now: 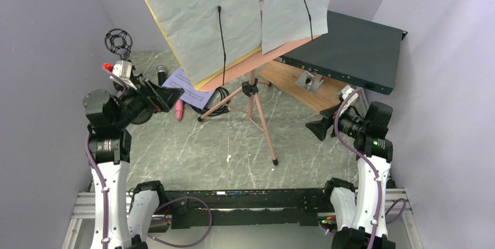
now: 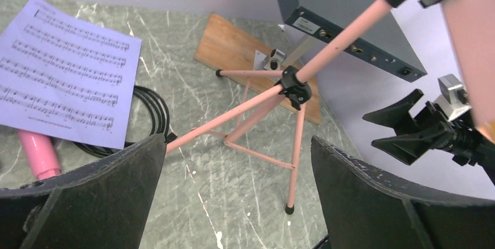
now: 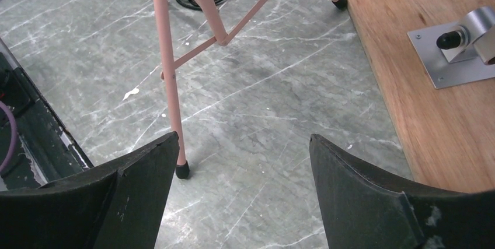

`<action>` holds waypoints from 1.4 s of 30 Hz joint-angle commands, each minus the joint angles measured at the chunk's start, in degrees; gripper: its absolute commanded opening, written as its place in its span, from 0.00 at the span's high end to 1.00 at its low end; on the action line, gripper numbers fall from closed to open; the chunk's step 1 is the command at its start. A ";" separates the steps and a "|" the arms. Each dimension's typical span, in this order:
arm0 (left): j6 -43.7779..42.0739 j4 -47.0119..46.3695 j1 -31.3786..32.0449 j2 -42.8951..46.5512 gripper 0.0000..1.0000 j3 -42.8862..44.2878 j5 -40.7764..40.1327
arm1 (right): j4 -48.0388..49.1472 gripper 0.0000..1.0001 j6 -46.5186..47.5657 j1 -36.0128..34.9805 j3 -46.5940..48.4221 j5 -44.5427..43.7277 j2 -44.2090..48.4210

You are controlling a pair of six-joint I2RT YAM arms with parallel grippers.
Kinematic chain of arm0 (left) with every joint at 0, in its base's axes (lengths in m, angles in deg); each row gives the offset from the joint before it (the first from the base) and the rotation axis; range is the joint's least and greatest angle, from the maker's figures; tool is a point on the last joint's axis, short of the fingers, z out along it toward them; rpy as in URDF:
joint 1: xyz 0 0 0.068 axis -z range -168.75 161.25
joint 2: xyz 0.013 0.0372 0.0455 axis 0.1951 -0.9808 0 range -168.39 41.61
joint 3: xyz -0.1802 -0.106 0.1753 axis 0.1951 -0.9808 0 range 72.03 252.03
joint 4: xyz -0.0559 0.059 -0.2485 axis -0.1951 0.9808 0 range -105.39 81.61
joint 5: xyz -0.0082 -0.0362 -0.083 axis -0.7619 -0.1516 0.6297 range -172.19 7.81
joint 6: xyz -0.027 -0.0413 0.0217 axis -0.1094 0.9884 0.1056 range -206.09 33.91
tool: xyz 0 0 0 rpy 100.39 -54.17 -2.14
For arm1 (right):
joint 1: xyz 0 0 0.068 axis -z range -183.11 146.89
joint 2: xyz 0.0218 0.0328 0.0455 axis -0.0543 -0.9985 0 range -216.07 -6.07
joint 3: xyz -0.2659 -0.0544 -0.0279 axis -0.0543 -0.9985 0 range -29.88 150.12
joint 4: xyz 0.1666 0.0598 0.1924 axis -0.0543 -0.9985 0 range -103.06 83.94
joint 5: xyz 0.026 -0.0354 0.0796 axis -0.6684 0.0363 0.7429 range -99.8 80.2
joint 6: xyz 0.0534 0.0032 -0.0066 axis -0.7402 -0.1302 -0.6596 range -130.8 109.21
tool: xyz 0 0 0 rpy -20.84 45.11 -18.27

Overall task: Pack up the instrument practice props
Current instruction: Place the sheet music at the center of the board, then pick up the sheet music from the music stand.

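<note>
A pink tripod music stand (image 1: 252, 94) rises mid-table, its desk (image 1: 233, 21) holding white pages over a yellow one. One printed sheet-music page (image 1: 185, 86) lies flat on the table, covering part of a pink microphone (image 1: 179, 109). A black microphone (image 1: 160, 74) and a round black mic holder (image 1: 118, 40) are at the far left. My left gripper (image 2: 238, 139) is open and empty, left of the stand, facing the tripod hub (image 2: 295, 86). My right gripper (image 3: 244, 137) is open and empty above the marble, with the near tripod foot (image 3: 182, 170) by its left finger.
A dark teal rack box (image 1: 350, 51) leans at the back right over a brown wooden board (image 1: 297, 88) that carries a small metal bracket (image 1: 308, 80). A coiled black cable (image 1: 219, 94) lies under the stand. Purple walls close in on both sides.
</note>
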 commanded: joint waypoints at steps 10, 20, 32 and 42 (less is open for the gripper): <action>-6.58 8.12 0.25 2.87 0.00 -2.04 1.17 | -10.39 0.14 12.80 -0.05 9.92 4.12 -3.41; -6.79 2.11 0.33 5.87 0.00 -16.00 -1.58 | -19.18 0.11 7.62 -0.05 40.76 4.11 -15.90; -7.63 3.76 0.33 6.66 0.00 -15.30 -1.90 | 8.78 0.13 -32.78 -0.21 60.38 7.13 -31.84; -7.63 4.86 0.20 7.65 0.01 -15.54 -2.16 | 14.55 0.14 -45.57 -3.65 71.05 1.23 -43.37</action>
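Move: The sheet music clipped on the right half of the stand's board lies about 18 cm ahead of the empty right hand, 13 cm to its left and some 32 cm above. The yellow folder is about 10 cm ahead, 38 cm left and 30 cm up; the dark rack unit is roughly 27 cm ahead, 11 cm right and about level. From the left hand, the sheet music is some 15 cm ahead, 38 cm right and 19 cm higher. The right hand climbs some 28 cm, nearly straight up at first and then also about 12 cm forward, towards the lower right corner of the clipped sheet music, fingers staying wide open and touching nothing, while its wrist tips up a little and then rolls so its left side rises by 15 to 20 degrees. The empty left hand, still open, sinks about 11 cm in front of the stand and tips down some 10 degrees, then all but stops. ##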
